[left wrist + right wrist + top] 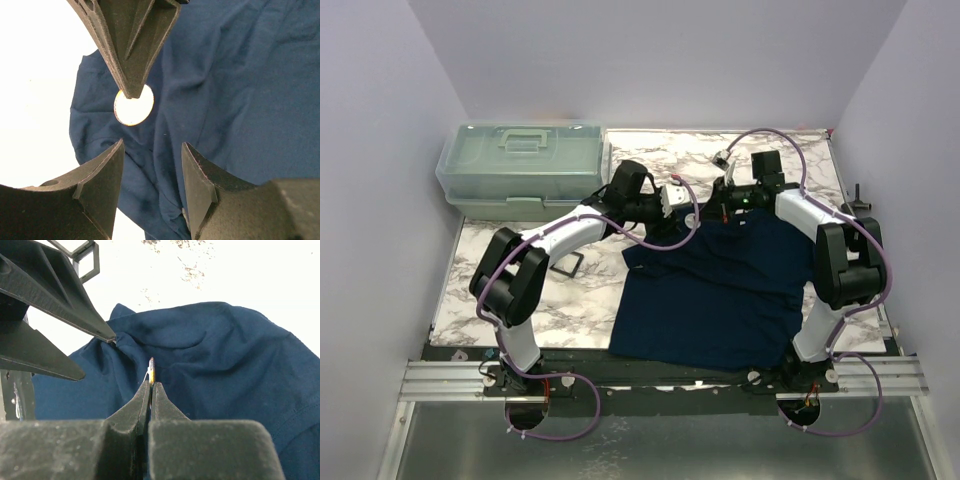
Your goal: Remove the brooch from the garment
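Note:
The navy T-shirt (720,300) lies on the marble table, its collar end bunched under both grippers. My right gripper (151,382) is shut on the small round brooch (151,367), seen edge-on above the fabric (225,350). In the left wrist view the brooch (135,107) shows as a pale gold disc at the tip of the right gripper's fingers (131,55), over the shirt (240,75). Whether it is still pinned I cannot tell. My left gripper (152,145) is open, its jaws astride a fold of shirt just beside the brooch. From above, the left gripper (675,197) and right gripper (720,212) nearly meet.
A translucent green toolbox (520,168) stands at the back left. A black square open frame (567,265) lies on the table (490,290) left of the shirt, and also shows in the right wrist view (82,257). Lavender walls close in the sides and back.

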Motion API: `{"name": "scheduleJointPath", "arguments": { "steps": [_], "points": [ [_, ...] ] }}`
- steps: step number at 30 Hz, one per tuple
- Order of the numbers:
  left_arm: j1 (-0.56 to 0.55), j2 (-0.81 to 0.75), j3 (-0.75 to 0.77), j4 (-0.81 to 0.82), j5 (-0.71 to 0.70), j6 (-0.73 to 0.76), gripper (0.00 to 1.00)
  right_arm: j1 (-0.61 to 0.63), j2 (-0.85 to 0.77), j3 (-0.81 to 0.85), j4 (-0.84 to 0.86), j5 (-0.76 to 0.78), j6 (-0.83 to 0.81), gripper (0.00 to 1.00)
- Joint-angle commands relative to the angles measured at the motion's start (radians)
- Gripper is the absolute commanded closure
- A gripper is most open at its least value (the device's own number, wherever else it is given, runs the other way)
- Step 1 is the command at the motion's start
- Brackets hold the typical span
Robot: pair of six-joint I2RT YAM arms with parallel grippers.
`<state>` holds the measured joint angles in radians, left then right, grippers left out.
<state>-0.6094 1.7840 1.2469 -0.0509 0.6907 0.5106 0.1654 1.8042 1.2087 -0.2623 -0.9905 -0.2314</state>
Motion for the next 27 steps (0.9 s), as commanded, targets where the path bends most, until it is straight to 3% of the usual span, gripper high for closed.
{"name": "scheduleJointPath", "arguments": {
  "steps": [1, 7, 12, 18, 27],
  "points": [
    [0.009, -0.049, -0.014, -0.038, -0.005, 0.029, 0.48, 0.01, 0.025, -0.002, 0.075, -0.032, 0.052, 0.99],
    [0.011, -0.056, -0.012, -0.058, -0.006, 0.037, 0.48, 0.018, 0.03, -0.004, 0.145, -0.032, 0.116, 0.99],
    [0.03, -0.07, 0.022, -0.099, 0.017, -0.002, 0.51, 0.019, 0.008, 0.03, 0.082, -0.075, 0.098, 0.99],
    [0.099, -0.084, 0.113, -0.176, 0.079, -0.161, 0.52, 0.015, -0.028, 0.124, -0.098, -0.163, 0.023, 0.99],
    [0.166, -0.102, 0.221, -0.187, 0.189, -0.403, 0.44, 0.006, -0.113, 0.13, 0.017, -0.29, 0.25, 0.99]
  ]
}}
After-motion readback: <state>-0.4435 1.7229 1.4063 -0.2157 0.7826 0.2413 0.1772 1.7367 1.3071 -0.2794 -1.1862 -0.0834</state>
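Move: The brooch is already pinched edge-on in the shut right gripper, its middle roughly 2 cm left of and 1 cm below that hand point. From the open left gripper it lies about 6 cm right and 1 cm ahead, nearly level. The spread garment's middle is about 13 cm right, 15 cm back and 8 cm below the left gripper; the black stand is some 25 cm left, 9 cm back and 7 cm below. Raise the brooch with the right gripper about 8 cm off the garment, slowly at first and then briskly, easing a little left and back at the end and tipping its fingers up some 10 degrees; keep them shut. Draw the open left gripper away from the brooch, leftward first, then up and forward too, swinging it counter-clockwise as it climbs. ##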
